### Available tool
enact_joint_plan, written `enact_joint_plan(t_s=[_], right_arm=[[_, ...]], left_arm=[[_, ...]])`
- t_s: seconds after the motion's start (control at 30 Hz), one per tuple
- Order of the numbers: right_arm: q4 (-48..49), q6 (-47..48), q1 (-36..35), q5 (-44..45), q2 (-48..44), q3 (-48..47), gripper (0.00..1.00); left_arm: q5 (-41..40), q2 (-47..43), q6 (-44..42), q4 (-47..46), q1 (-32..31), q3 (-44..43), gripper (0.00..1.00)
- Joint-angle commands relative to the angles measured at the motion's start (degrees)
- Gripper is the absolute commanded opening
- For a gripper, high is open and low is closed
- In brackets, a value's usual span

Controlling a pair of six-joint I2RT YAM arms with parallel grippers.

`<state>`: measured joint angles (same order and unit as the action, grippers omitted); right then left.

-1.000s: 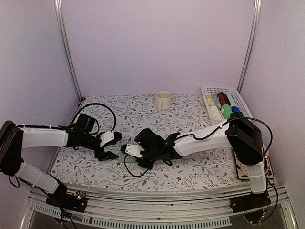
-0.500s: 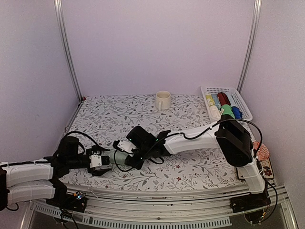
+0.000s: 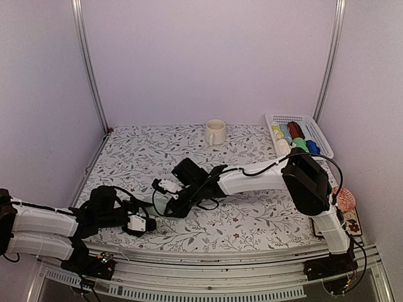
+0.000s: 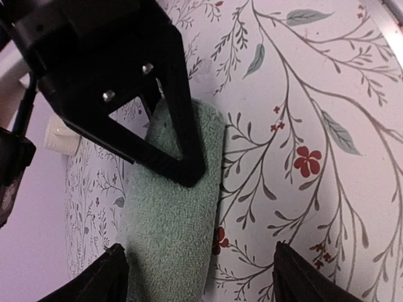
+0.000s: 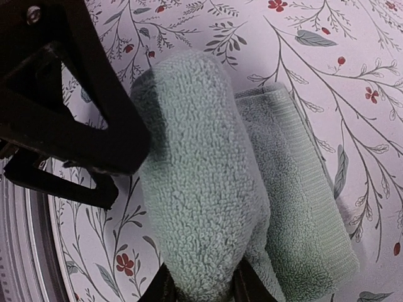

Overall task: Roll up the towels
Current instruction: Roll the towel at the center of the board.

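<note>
A pale sage green towel (image 5: 195, 176) lies on the floral table as a thick roll, with a flatter folded layer (image 5: 302, 189) beside it. My right gripper (image 5: 203, 288) is shut on the near end of the roll, a finger on each side. In the left wrist view the same towel (image 4: 170, 233) runs lengthwise, and the right gripper's black finger (image 4: 170, 132) rests on it. My left gripper (image 4: 201, 280) is open, and its two fingertips straddle the towel's other end without touching. From above, the left gripper (image 3: 146, 224) sits near the front edge, just left of the right gripper (image 3: 165, 196).
A cream mug (image 3: 215, 132) stands at the back centre. A white basket (image 3: 296, 117) with several coloured items sits at the back right. A pinkish object (image 3: 345, 200) lies at the right edge. The right arm (image 3: 252, 179) stretches across the middle of the table.
My left arm has swung down from mid-left to the front edge and now points at the towel's end. My right gripper has carried the towel slightly left and away.
</note>
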<state>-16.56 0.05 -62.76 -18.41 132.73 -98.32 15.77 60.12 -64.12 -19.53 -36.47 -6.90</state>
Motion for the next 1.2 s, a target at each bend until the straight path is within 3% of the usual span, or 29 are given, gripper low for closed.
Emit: enact_joint_plan(t_s=[0.0, 0.23, 0.33, 0.57, 0.7, 0.9, 1.17], right_arm=[[-10.61, -2.78, -0.94, -5.82, 5.21, 0.98, 0.25], [-11.74, -2.62, -0.96, -6.64, 4.97, 0.58, 0.25], [-12.04, -2.36, -0.94, -7.32, 4.85, 0.64, 0.25], [-12.29, -2.25, -0.71, -8.11, 3.34, 1.09, 0.29], [-11.83, -2.64, 0.01, -7.86, 0.48, 2.35, 0.45], [-5.94, -5.31, 2.39, -7.20, -7.27, 9.64, 0.72], [-5.86, -5.61, 5.16, -7.46, -8.02, 9.48, 0.81]], left_arm=[[-6.93, 5.02, -2.65, -8.27, -1.89, 0.49, 0.79], [-13.52, 13.86, -2.98, -16.10, -3.03, -0.68, 0.76], [-15.73, 16.48, -3.89, -18.18, -3.50, -0.61, 0.63], [-17.43, 19.80, -6.86, -21.71, -4.43, 0.89, 0.20], [-16.76, 20.08, -7.63, -21.49, -4.87, 0.98, 0.06], [-15.24, 20.88, -9.64, -23.69, -5.49, 2.53, 0.03], [-11.29, 22.63, -12.65, -31.59, -6.84, 6.45, 0.01]])
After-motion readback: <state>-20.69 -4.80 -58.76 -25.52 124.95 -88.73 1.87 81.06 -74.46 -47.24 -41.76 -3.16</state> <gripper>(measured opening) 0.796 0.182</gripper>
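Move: The half-rolled green towel lies between the hands, its middle about 3 cm ahead of the open left hand, 6 cm to its right and 3 cm lower. The right hand already pinches its right end, so from there the middle is some 4 cm to the left, about level front to back and 1 cm down. The nearest neighbour is the mug, far out: roughly 38 cm ahead of the left hand and 24 cm to its right. The left fingers close on the left end of the towel roll after reaching about 3.5 cm forward and 2.5 cm down, the wrist tilting some 15 degrees, then ease back a little with the grip kept. The right hand keeps its pinch, drifting slightly back, until the left has hold; then its fingers open, let go of the right end and withdraw about 5 cm to the right, rising briefly and sinking again. ##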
